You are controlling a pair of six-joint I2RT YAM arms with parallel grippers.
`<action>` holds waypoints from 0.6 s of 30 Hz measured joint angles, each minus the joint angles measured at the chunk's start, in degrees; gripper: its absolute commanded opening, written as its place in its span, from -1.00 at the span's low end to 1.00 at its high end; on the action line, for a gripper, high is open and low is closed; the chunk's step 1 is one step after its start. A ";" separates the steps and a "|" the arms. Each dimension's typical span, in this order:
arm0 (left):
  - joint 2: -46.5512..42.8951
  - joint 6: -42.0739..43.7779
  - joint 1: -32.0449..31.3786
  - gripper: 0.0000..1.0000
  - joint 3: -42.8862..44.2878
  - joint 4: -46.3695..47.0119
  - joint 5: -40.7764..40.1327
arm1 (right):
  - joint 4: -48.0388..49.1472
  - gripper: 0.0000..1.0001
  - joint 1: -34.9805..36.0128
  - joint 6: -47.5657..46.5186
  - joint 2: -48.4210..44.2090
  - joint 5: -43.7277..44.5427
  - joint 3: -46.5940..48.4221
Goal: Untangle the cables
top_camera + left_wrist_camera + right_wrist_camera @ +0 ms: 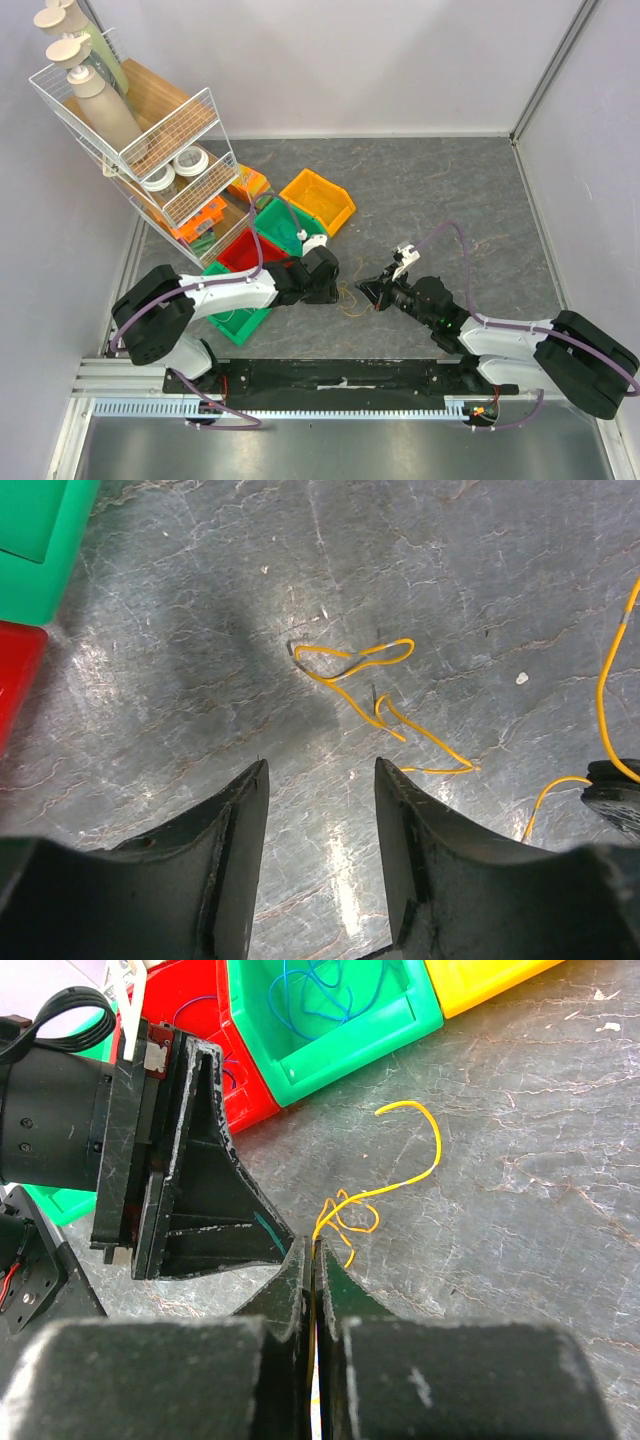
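The cables (pixel 370 675) are thin yellow wires lying in loose loops on the grey table, seen small in the top view (pixel 350 298) between the two grippers. My right gripper (pixel 312 1245) is shut on one yellow strand (pixel 400 1185), which curls away over the table to a free end. A small knot of loops (pixel 350 1215) sits just past its fingertips. My left gripper (pixel 320 765) is open just short of the loops, with only bare table between its fingers. In the top view the left gripper (pixel 330 282) and right gripper (pixel 372 292) face each other closely.
Red (pixel 200 1040), green (pixel 400 1030) and yellow (pixel 480 980) bins lie just behind the left gripper; the green one holds blue wires (pixel 320 990). A wire rack (pixel 130 110) with bottles and an orange bin (pixel 245 183) stand at the back left.
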 measured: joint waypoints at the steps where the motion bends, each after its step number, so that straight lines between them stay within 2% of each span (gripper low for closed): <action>1: 0.15 0.00 0.00 0.11 0.00 0.02 -0.07 | 0.00 -1.00 0.00 0.00 0.00 0.00 0.00; 8: 0.68 -0.55 0.00 0.17 0.02 0.81 -1.44 | 0.00 -1.00 0.00 0.00 0.00 -0.02 0.00; 11: 0.70 -0.92 0.00 0.28 0.00 2.21 -1.36 | 0.00 -1.00 0.00 0.00 0.00 -0.02 0.00; 13: 0.70 -0.94 0.00 0.48 -0.04 3.72 -1.01 | 0.00 -1.00 0.00 0.00 0.00 -0.02 0.00; 14: 0.70 -0.94 0.00 0.50 -0.17 5.09 -0.70 | 0.00 -1.00 0.00 0.00 0.00 -0.02 0.00; 16: 0.70 -0.96 -0.02 0.48 -0.61 7.23 0.07 | 0.00 -1.00 0.00 0.00 0.00 -0.02 0.00; 18: 0.85 -1.01 -0.04 0.31 -0.72 8.24 0.37 | 0.00 -1.00 0.00 -0.02 0.00 -0.02 0.00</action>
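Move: Low over the table, the left hand has the small tangle of yellow cable about 3 cm to its right, 1 cm ahead and some 4 cm below. The right gripper's tips are roughly 6 cm to its right, 1 cm ahead and 5 cm higher. The green bin with the blue cable lies about 12 cm ahead and 9 cm left, the red bin 5 cm ahead and 15 cm left. From the right hand, the tangle lies about 3 cm left and 9 cm below. Sweeping its fingertips rightwards towards the right gripper, the left hand creeps forward, then swings about 2 cm right and rises slightly, the wrist tilting a few degrees. Its fingers spread from half to roughly three-quarters open, and the finger nearer the right gripper seems to push the yellow strand along. The right hand stays still, keeping its pinch on the cable. ##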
